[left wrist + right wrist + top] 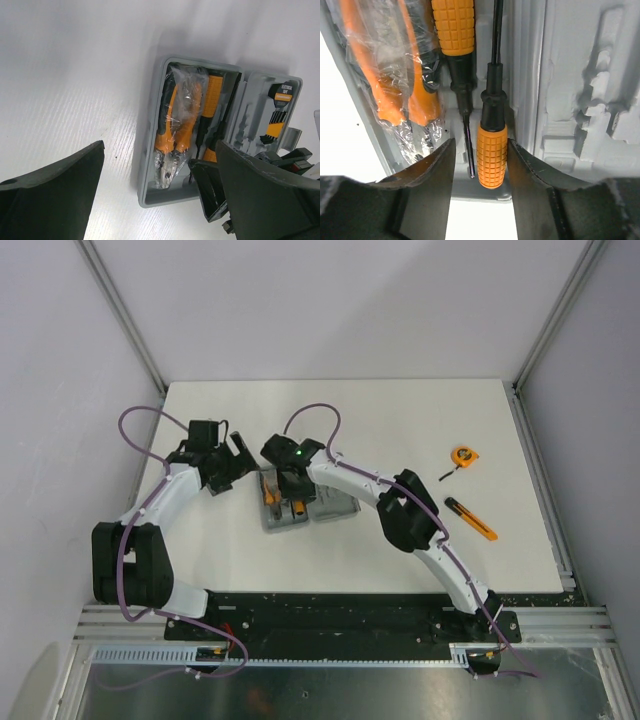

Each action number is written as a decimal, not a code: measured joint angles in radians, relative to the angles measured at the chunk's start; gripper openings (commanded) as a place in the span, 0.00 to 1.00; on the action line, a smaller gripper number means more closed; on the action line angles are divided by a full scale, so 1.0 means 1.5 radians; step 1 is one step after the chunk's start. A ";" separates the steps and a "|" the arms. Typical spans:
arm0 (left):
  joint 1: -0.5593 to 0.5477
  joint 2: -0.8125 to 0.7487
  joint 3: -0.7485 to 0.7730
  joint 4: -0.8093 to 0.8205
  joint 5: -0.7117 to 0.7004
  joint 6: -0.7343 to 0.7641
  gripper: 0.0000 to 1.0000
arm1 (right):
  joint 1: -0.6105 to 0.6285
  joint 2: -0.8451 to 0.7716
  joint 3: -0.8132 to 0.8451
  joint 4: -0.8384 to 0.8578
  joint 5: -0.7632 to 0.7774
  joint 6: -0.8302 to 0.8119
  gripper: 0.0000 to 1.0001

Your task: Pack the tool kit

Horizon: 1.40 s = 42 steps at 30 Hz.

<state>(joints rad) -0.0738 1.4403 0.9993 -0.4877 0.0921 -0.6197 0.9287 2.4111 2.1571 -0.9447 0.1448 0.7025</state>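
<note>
The grey tool kit case (335,510) lies open in the middle of the table. In its left half are plastic-wrapped orange pliers (395,75) and two orange-handled screwdrivers. My right gripper (481,145) is over the case's near end, open, its jaws standing either side of one screwdriver's handle (492,155), with a gap on the left. That screwdriver lies in its slot beside the other one (453,25). My left gripper (160,150) hovers wide open just left of the case, holding nothing. The tape measure (462,456) and the knife (471,519) lie on the table to the right.
The case's lid half (260,120) holds a card of electrical tape (282,95) and moulded slots. White table (400,420) is bounded by walls at the back and sides. The two arms stand close together at the case.
</note>
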 measured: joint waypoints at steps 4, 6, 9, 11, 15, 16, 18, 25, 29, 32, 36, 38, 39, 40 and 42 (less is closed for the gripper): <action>0.000 0.000 0.000 0.002 0.003 0.000 0.96 | 0.001 -0.002 0.000 -0.001 0.006 -0.004 0.51; 0.000 0.000 0.000 0.004 0.008 0.000 0.96 | 0.001 -0.007 -0.004 0.002 0.011 -0.006 0.48; 0.000 0.000 0.000 0.006 0.014 0.000 0.96 | 0.001 -0.035 -0.030 0.012 0.021 -0.012 0.41; 0.000 0.000 0.000 0.006 0.016 0.000 0.96 | 0.002 -0.059 -0.049 0.017 0.028 -0.016 0.39; -0.002 0.000 0.000 0.010 0.020 0.000 0.95 | 0.003 -0.096 -0.075 0.028 0.041 -0.023 0.31; -0.003 0.000 0.000 0.011 0.024 0.000 0.94 | 0.003 -0.103 -0.081 0.034 0.043 -0.028 0.29; -0.006 0.002 0.000 0.015 0.031 0.000 0.92 | 0.003 -0.109 -0.093 0.047 0.045 -0.037 0.22; -0.044 0.043 0.016 0.060 0.079 0.002 0.71 | -0.002 -0.119 -0.171 0.118 0.030 -0.061 0.14; -0.068 0.083 0.034 0.096 0.101 0.000 0.67 | -0.016 -0.152 -0.256 0.191 -0.013 -0.063 0.13; -0.079 0.117 0.055 0.119 0.113 -0.001 0.66 | -0.028 -0.164 -0.287 0.225 -0.039 -0.065 0.13; -0.090 0.166 0.084 0.151 0.121 -0.002 0.63 | -0.036 -0.165 -0.289 0.240 -0.045 -0.068 0.13; -0.098 0.186 0.095 0.161 0.123 -0.005 0.58 | -0.034 -0.167 -0.289 0.242 -0.044 -0.070 0.14; -0.102 0.195 0.099 0.165 0.123 -0.006 0.54 | -0.032 -0.169 -0.290 0.244 -0.043 -0.073 0.14; -0.105 0.201 0.101 0.167 0.123 -0.006 0.48 | -0.032 -0.172 -0.290 0.247 -0.042 -0.074 0.14; -0.112 0.211 0.104 0.175 0.122 -0.008 0.38 | -0.031 -0.177 -0.290 0.259 -0.042 -0.077 0.14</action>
<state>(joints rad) -0.2413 1.7573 1.1557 -0.2245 0.2752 -0.6319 0.8818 2.1456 1.7226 -0.5564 0.0822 0.5873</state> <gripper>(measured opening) 0.499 0.136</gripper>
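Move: The right hand's fingers straddle the orange handle of the inner screwdriver, the one beside the kit's hinge; the screwdriver's middle lies about 4 cm ahead, 1 cm left and 1 cm below. The other screwdriver is some 4 cm ahead and 3 cm left, the bagged pliers 3 cm ahead and 7 cm left. From the left hand, the inner screwdriver is roughly 1 cm ahead, 12 cm right and 8 cm lower. Straight up off the already released handle goes the right hand, some 4 cm; it shuts its fingers and sinks back nearly as far over the handle, about 2 cm farther right, then eases up a little. The left hand meanwhile sweeps about 11 cm right and 6 cm forward, dipping slightly and half closing, turning some 15 degrees clockwise, towards the same screwdriver's shaft end. ##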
